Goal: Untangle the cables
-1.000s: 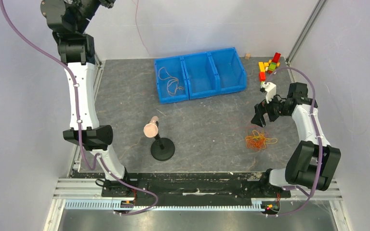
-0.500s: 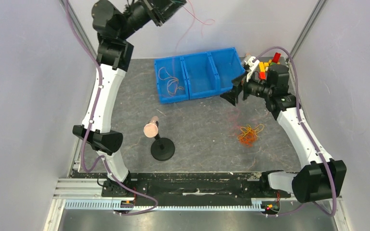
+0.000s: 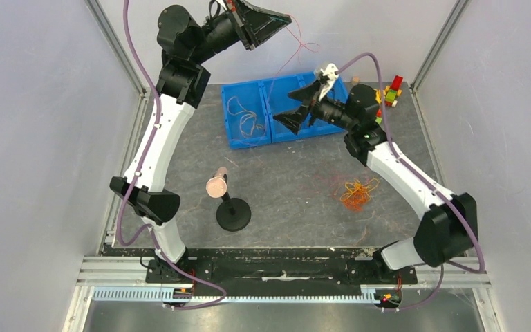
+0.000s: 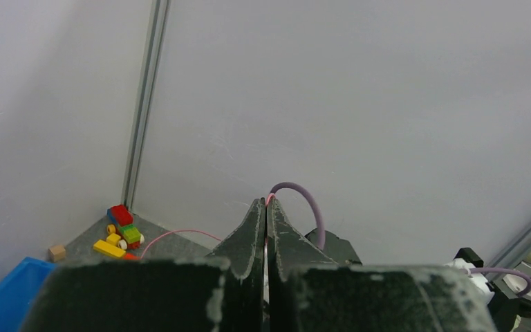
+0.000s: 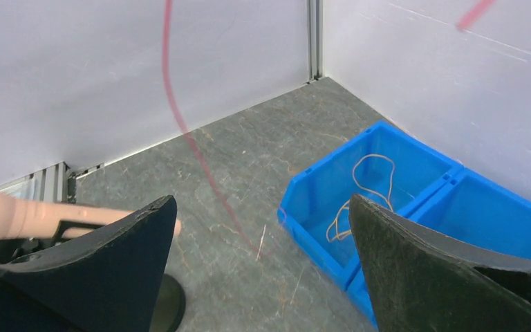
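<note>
A small orange and yellow tangle of cables (image 3: 356, 194) lies on the grey table at the right. My left gripper (image 3: 285, 22) is raised high at the back, shut on a thin red-pink cable (image 3: 303, 47) that dangles from it. In the left wrist view the jaws (image 4: 267, 204) are pressed together with the pink strand (image 4: 173, 235) trailing off to the left. My right gripper (image 3: 292, 105) hovers open over the blue bins, empty. The right wrist view shows the red-pink cable (image 5: 180, 117) hanging ahead of the wide open fingers (image 5: 422, 263).
Three joined blue bins (image 3: 287, 107) stand at the back; the left one holds a loose pale orange cable (image 3: 245, 117). A black stand with a peach head (image 3: 216, 185) sits mid-table. Toy blocks (image 3: 392, 90) lie in the far right corner.
My left arm has swung right, carrying the red-pink cable high. My right arm has left the tangle and moved up and left over the bins. The tangle has shifted slightly left.
</note>
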`<state>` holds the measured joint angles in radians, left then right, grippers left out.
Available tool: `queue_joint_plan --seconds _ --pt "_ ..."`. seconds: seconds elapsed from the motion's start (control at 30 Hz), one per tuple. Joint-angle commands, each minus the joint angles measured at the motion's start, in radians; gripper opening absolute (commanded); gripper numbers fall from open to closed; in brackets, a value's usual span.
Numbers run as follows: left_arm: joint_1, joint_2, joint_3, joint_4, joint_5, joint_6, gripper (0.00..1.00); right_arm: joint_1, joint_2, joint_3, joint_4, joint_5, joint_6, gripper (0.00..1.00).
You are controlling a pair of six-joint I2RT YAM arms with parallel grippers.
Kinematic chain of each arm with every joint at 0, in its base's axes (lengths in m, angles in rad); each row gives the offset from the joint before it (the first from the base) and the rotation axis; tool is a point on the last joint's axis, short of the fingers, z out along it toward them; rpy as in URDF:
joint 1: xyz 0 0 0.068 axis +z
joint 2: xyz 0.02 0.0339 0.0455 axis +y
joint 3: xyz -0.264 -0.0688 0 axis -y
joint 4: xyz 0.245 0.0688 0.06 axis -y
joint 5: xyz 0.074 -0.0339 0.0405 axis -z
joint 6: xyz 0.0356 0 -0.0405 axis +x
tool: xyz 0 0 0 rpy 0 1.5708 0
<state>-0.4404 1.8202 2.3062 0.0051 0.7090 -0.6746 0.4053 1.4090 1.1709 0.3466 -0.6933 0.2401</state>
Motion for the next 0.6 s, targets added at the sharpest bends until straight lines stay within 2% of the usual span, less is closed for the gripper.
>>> queue_joint_plan --seconds 0.0,0.2,0.27,0.4,0.43,0.5,0.57 --pt "-0.004 -0.002 0.009 0.007 -0.009 0.021 0.02 0.057 0.073 0.120 0.089 0.083 -0.008 0.98" --pt "-0.003 -0.006 0.004 0.001 -0.024 0.029 0.02 0.102 0.175 0.194 0.125 0.096 -0.010 0.88" --pt "-0.003 -0.008 0.004 0.000 -0.035 0.044 0.02 0.121 0.195 0.200 0.138 0.078 -0.014 0.79" --pt "0.011 -0.022 0.001 -0.039 -0.074 0.074 0.02 0.142 0.208 0.185 0.116 0.089 -0.035 0.40" --pt "0.018 -0.027 0.000 -0.048 -0.093 0.083 0.02 0.140 0.204 0.179 0.098 0.099 -0.044 0.25" --pt "0.038 -0.044 -0.007 -0.091 -0.165 0.127 0.02 0.138 0.182 0.155 0.052 0.116 -0.073 0.01" --pt "0.061 -0.066 -0.006 -0.175 -0.294 0.225 0.02 0.120 0.141 0.122 0.028 0.108 -0.066 0.00"
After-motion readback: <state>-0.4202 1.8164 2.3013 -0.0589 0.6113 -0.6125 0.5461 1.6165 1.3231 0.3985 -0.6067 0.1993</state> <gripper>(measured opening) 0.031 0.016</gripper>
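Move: The hanging strand of the red cable is about 7 cm to the right gripper's left and 2 cm ahead, roughly level with it. The left bin is some 22 cm ahead and 11 cm left, about 28 cm down; the black stand lies about 12 cm back and 15 cm left, 20 cm down. From the left gripper, which still holds the red cable high up, that strand is roughly 25 cm below and some 5 cm left. Reach the open right gripper about 7 cm left and a little forward, high above the table, so that the hanging red cable comes between its fingers, then shut them fully and pinch it. Keep the left gripper closed on the cable above; as the right fingers shut, start it forward by about 3 cm, turning slightly counter-clockwise. ##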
